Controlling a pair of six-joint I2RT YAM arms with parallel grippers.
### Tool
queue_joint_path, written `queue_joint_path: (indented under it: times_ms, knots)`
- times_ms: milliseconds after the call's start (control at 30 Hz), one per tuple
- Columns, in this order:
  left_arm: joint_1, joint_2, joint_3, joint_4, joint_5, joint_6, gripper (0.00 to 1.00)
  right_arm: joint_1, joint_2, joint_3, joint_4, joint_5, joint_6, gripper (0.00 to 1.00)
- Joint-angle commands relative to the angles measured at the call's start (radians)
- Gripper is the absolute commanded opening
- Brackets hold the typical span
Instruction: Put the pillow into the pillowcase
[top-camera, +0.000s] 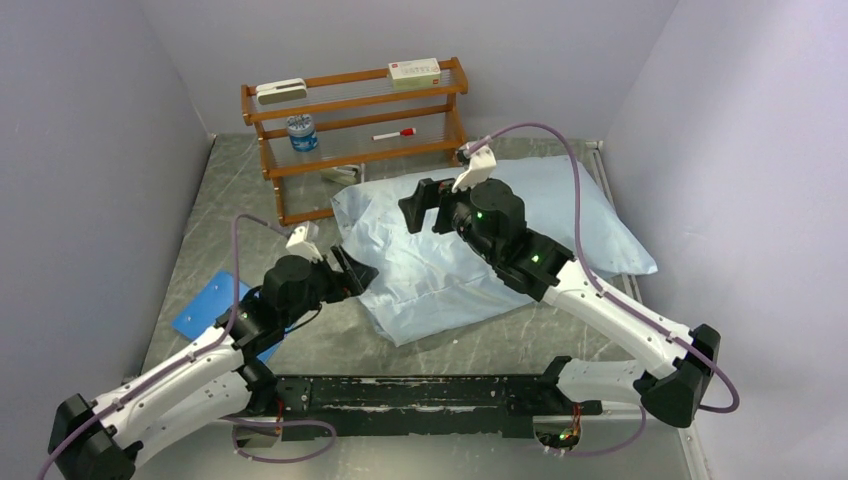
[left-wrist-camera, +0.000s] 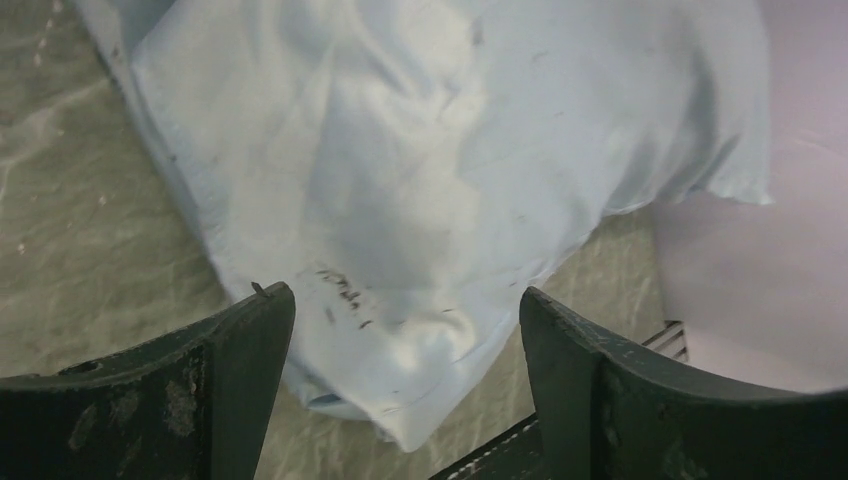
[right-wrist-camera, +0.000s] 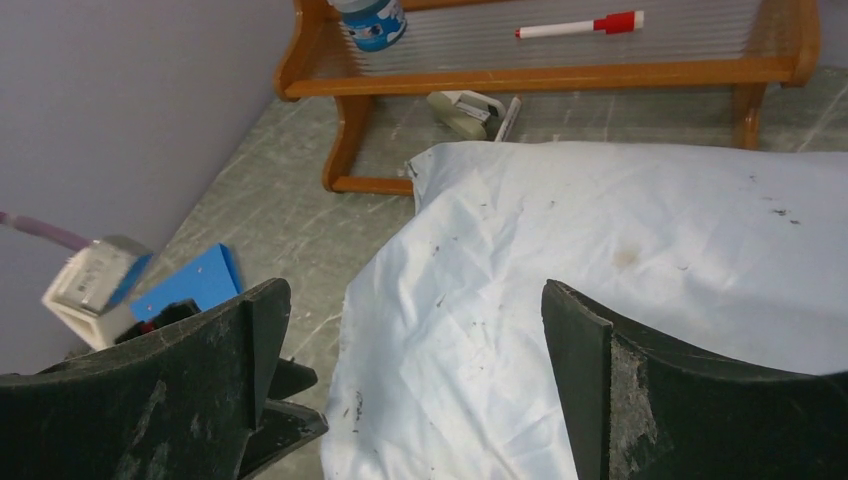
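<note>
The light-blue pillowcase (top-camera: 410, 275) lies plump and wrinkled across the middle of the table. The pillow does not show on its own; only blue fabric is visible. My left gripper (top-camera: 355, 270) is open at the pillowcase's near left edge. In the left wrist view a corner of the pillowcase (left-wrist-camera: 450, 150) lies between and beyond the spread left gripper (left-wrist-camera: 405, 300), untouched by either finger. My right gripper (top-camera: 425, 205) hovers open above the middle of the pillowcase (right-wrist-camera: 620, 220). Nothing is between the fingers of the right gripper (right-wrist-camera: 415, 295).
A wooden rack (top-camera: 355, 120) stands at the back with a white box (top-camera: 414, 71), a blue-and-white jar (top-camera: 301, 132) and a red-capped marker (top-camera: 394, 134). A flat bright-blue rectangle (top-camera: 210, 310) lies near the left arm. Walls close in on three sides.
</note>
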Motion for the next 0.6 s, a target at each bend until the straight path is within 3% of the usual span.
queue_joint_path:
  times_ms: [0, 167, 333, 467, 567]
  knots:
    - [0.004, 0.024, -0.056, -0.020, -0.006, 0.002, 0.88, 0.001, -0.002, -0.007, -0.001, 0.004, 0.013, 1.00]
    - [0.004, 0.067, -0.142, 0.143, -0.039, 0.042, 0.89, 0.001, 0.017, 0.011, -0.010, -0.014, 0.010, 1.00]
    - [0.006, 0.113, -0.252, 0.513, 0.017, 0.001, 0.91, 0.001, 0.025, 0.016, -0.008, -0.013, 0.002, 1.00]
    - [0.007, 0.198, -0.311, 0.812, 0.105, 0.040, 0.89, 0.001, 0.036, 0.026, -0.008, -0.015, -0.012, 1.00]
    - [0.007, 0.210, -0.280, 0.847, 0.208, 0.051, 0.85, 0.001, 0.050, 0.034, -0.015, -0.012, -0.019, 1.00]
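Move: The pillowcase's open left edge lies about 3 cm to the left hand's right, roughly level with it and some 10 cm below. From the left hand, the case's near corner is about 11 cm back and 4 cm right, the rack's near foot about 16 cm ahead and 21 cm left, both on the table. From the right hand, the edge is about 5 cm back, 6 cm left and 25 cm below. The wide-open left hand sinks about 7 cm to the pillowcase's edge, then nudges some 2.5 cm right against it. ##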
